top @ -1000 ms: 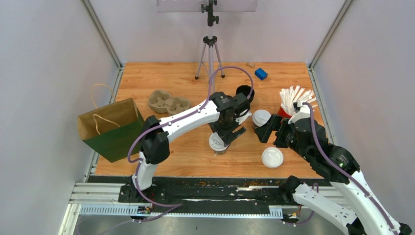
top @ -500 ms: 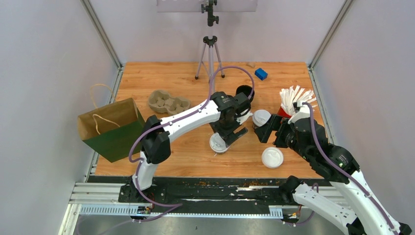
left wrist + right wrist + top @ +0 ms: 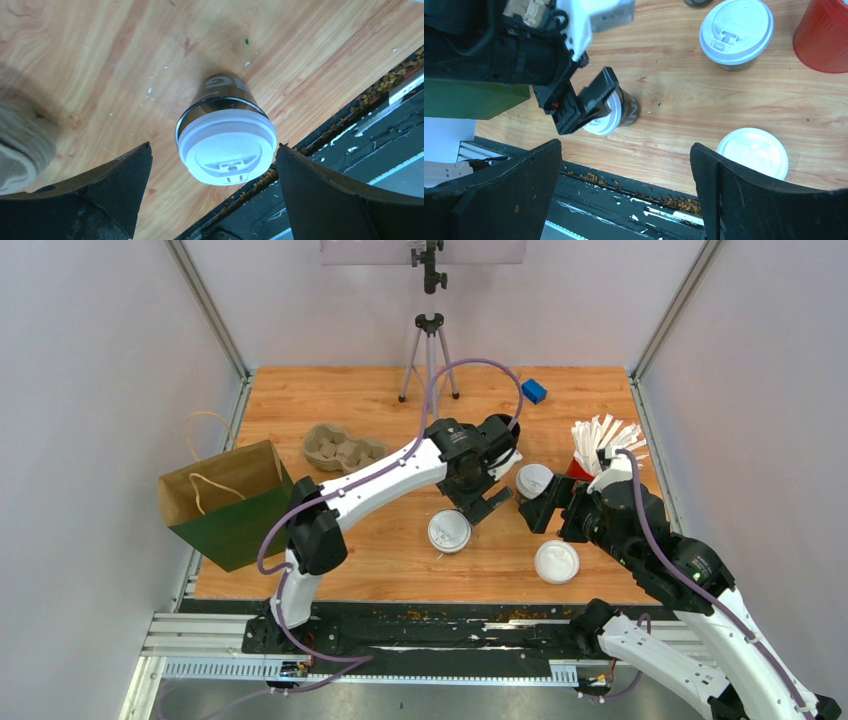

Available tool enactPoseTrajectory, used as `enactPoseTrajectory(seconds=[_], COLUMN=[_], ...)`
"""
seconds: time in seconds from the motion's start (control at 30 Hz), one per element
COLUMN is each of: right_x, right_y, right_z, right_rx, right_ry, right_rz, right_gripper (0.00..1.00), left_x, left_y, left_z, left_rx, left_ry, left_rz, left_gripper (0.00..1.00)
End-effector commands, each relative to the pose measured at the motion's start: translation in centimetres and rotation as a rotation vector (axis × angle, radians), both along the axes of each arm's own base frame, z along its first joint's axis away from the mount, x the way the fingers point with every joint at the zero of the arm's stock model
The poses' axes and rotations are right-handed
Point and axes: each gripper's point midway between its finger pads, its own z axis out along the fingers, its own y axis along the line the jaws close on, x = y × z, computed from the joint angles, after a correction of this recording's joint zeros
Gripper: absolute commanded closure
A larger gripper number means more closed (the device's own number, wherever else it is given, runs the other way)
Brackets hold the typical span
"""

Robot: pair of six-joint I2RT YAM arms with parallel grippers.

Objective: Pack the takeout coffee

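One takeout coffee (image 3: 449,531) stands on the wooden table, a dark cup with a white lid. In the left wrist view this takeout coffee (image 3: 226,147) shows below and between the fingers, and neither finger touches it. My left gripper (image 3: 476,502) (image 3: 214,146) hangs open just behind and to the right of it. A second lidded takeout coffee (image 3: 533,480) (image 3: 736,30) stands further right. My right gripper (image 3: 540,508) (image 3: 625,145) is open and holds nothing, hovering high over the right middle of the table beside that second cup. The right wrist view shows the left gripper (image 3: 584,107) partly covering the first takeout coffee (image 3: 628,112).
A loose white lid (image 3: 556,561) (image 3: 752,152) lies near the front right. A green and brown paper bag (image 3: 225,505) stands at the left edge, a pulp cup carrier (image 3: 345,450) behind it. A black cup stack (image 3: 497,428), red holder (image 3: 824,35), tripod (image 3: 430,355) and blue block (image 3: 533,391) stand further back.
My left gripper has opened wider and drawn up and back, off the near cup, which stays standing on the table. The right arm has not moved.
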Motion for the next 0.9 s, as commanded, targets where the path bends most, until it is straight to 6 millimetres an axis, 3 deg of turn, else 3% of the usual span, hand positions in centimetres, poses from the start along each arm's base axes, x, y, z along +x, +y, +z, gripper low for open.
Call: enactPoseTrajectory(seconds=[0.0, 0.23, 0.43, 0.67, 0.87], right_x=[0.0, 0.9, 2.4, 5.1, 6.5], right_y=[0.8, 4.4, 7.9, 10.6, 12.3], right_z=[0.7, -1.2, -5.0, -9.1, -11.2], right_rx=[0.014, 0.023, -0.024, -0.16, -0.242], right_ry=[-0.017, 0.04, 0.115, 0.158, 0.173], right_rz=[0.042, 0.167, 0.282, 0.399, 0.514], right_gripper=[0.0, 0.04, 0.12, 0.27, 0.55], left_x=[2.8, 4.4, 2.5, -0.2, -1.0], left_y=[0.7, 5.0, 8.5, 7.8, 7.3], left_z=[6.2, 8.2, 6.4, 4.0, 1.1], left_rx=[-0.162, -0.514, -0.522, -0.665, -0.685], left_ry=[-0.167, -0.102, -0.055, 0.003, 0.065], left_rz=[0.096, 0.33, 0.327, 0.29, 0.31], left_gripper=[0.0, 0.0, 0.05, 0.19, 0.3])
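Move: The lidded cup to be taken stands about 5 cm to the left of the left hand and 4 cm back, its middle some 9 cm below. From the right hand this cup is roughly 15 cm left, 2 cm ahead and 21 cm down. The second lidded cup is about 10 cm right of the left hand and 6 cm ahead; the loose white lid lies on the table about 4 cm right of the right hand, 3 cm back and 26 cm down. Lift the left gripper about 6 cm and swing it left past the lidded cup, then lower it and draw it back on the cup's left side, tipping the fingers some 30 degrees to point rightward. Meanwhile sink the right gripper about 13 cm and carry it 10 cm left and a little forward to the cup's right side, steepening the fingers. Narrow both gaps, the right to half, without touching. ##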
